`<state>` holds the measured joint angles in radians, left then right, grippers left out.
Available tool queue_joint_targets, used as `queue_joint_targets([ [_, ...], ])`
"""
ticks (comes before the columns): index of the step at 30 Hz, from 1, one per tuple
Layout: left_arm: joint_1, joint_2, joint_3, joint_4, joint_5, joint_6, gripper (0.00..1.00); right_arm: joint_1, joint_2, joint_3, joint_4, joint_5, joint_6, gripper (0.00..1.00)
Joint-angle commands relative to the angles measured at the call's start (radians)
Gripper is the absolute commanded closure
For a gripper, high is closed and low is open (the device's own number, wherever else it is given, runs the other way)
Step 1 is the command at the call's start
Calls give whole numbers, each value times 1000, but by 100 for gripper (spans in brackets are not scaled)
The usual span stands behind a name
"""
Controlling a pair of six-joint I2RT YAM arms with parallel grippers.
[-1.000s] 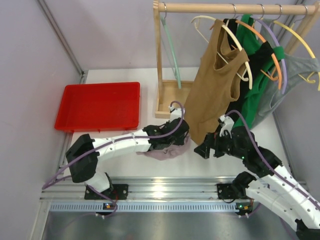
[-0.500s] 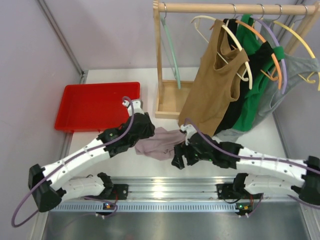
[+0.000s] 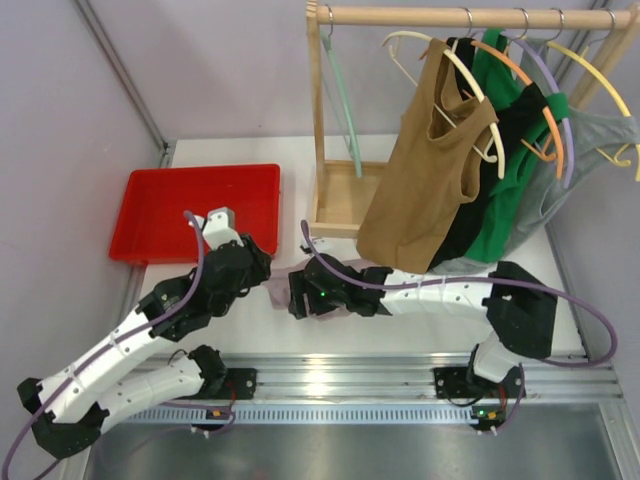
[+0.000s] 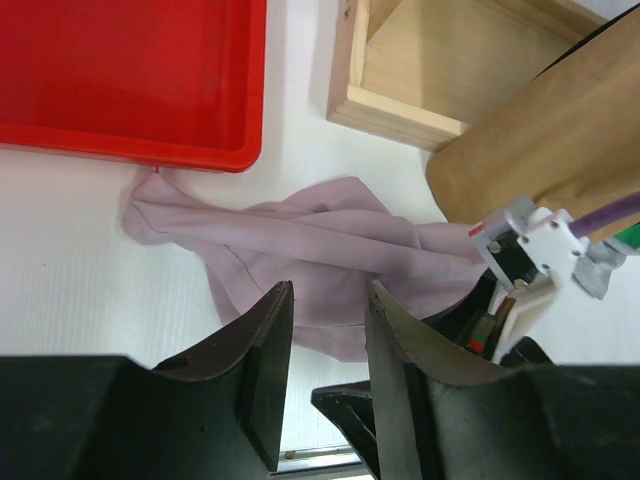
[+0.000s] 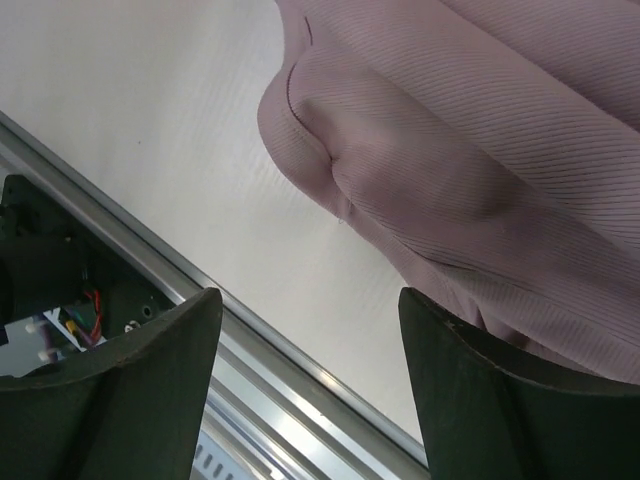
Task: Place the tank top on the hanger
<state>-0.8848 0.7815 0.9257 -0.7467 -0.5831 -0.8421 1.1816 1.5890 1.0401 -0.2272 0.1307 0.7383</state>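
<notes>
The pale mauve tank top (image 4: 310, 240) lies crumpled on the white table, just in front of the red tray. In the top view only a strip of the tank top (image 3: 281, 283) shows between the two arms. My left gripper (image 4: 325, 300) hovers open over its near edge, with nothing between the fingers. My right gripper (image 5: 310, 295) is open low at the cloth's edge, its fingers still above the table. From above, the left gripper (image 3: 255, 272) and right gripper (image 3: 298, 297) flank the cloth. The mint-green hanger (image 3: 342, 95) hangs bare at the rail's left end.
A red tray (image 3: 195, 210) sits at the back left. The wooden rack's base (image 3: 340, 200) stands behind the cloth. Its rail (image 3: 450, 15) carries a tan-brown tank top (image 3: 425, 170), green (image 3: 510, 180) and grey garments and several other hangers. A metal rail (image 5: 260, 340) runs along the near edge.
The left gripper let go of the tank top and drew back to the left. The right arm swept left across the table over the cloth, its jaws narrowing. The cloth now lies flatter.
</notes>
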Motion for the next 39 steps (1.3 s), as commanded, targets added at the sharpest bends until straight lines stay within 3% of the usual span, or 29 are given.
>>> queue_joint_targets([
  [1,3,-44,13,-52,-40,-14,60,30,52,54,51,52,105,29],
  [12,3,-108,16,-91,-38,9,59,49,224,176,-61,242,188,29],
  [24,3,-126,15,-105,-26,12,59,-5,244,169,-69,353,256,40],
  [27,4,-126,10,-105,-24,11,59,-22,259,173,-75,354,254,53],
  [31,4,-126,6,-99,-12,11,59,-43,234,161,-74,392,231,85],
  [34,3,-125,-2,-92,-1,11,59,-45,172,140,-81,425,204,100],
  [39,3,-126,-28,-74,11,0,60,-33,36,81,-121,452,176,100],
])
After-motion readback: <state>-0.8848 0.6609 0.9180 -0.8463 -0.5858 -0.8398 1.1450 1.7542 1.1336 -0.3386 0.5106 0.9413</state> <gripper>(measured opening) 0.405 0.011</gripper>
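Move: The pink tank top lies crumpled on the table. Its middle is about 7 cm ahead of the right hand, 4 cm to its right and 6 cm below. Also from the right hand, the rack's near left corner is about 17 cm ahead and 4 cm right, the red crate some 21 cm ahead and 22 cm left. From the left hand, the tank top is about 2 cm ahead, 10 cm right and 19 cm below. The right fingers close fully on the pink tank top, pinching a fold near its middle. To get there the open hand sinks some 5 cm, first slightly left, then mostly forward (about 7 cm) and back to the right, turning about 25 degrees clockwise; once shut, it starts up and right. The left hand, empty, eases 3 cm away, left and back. ##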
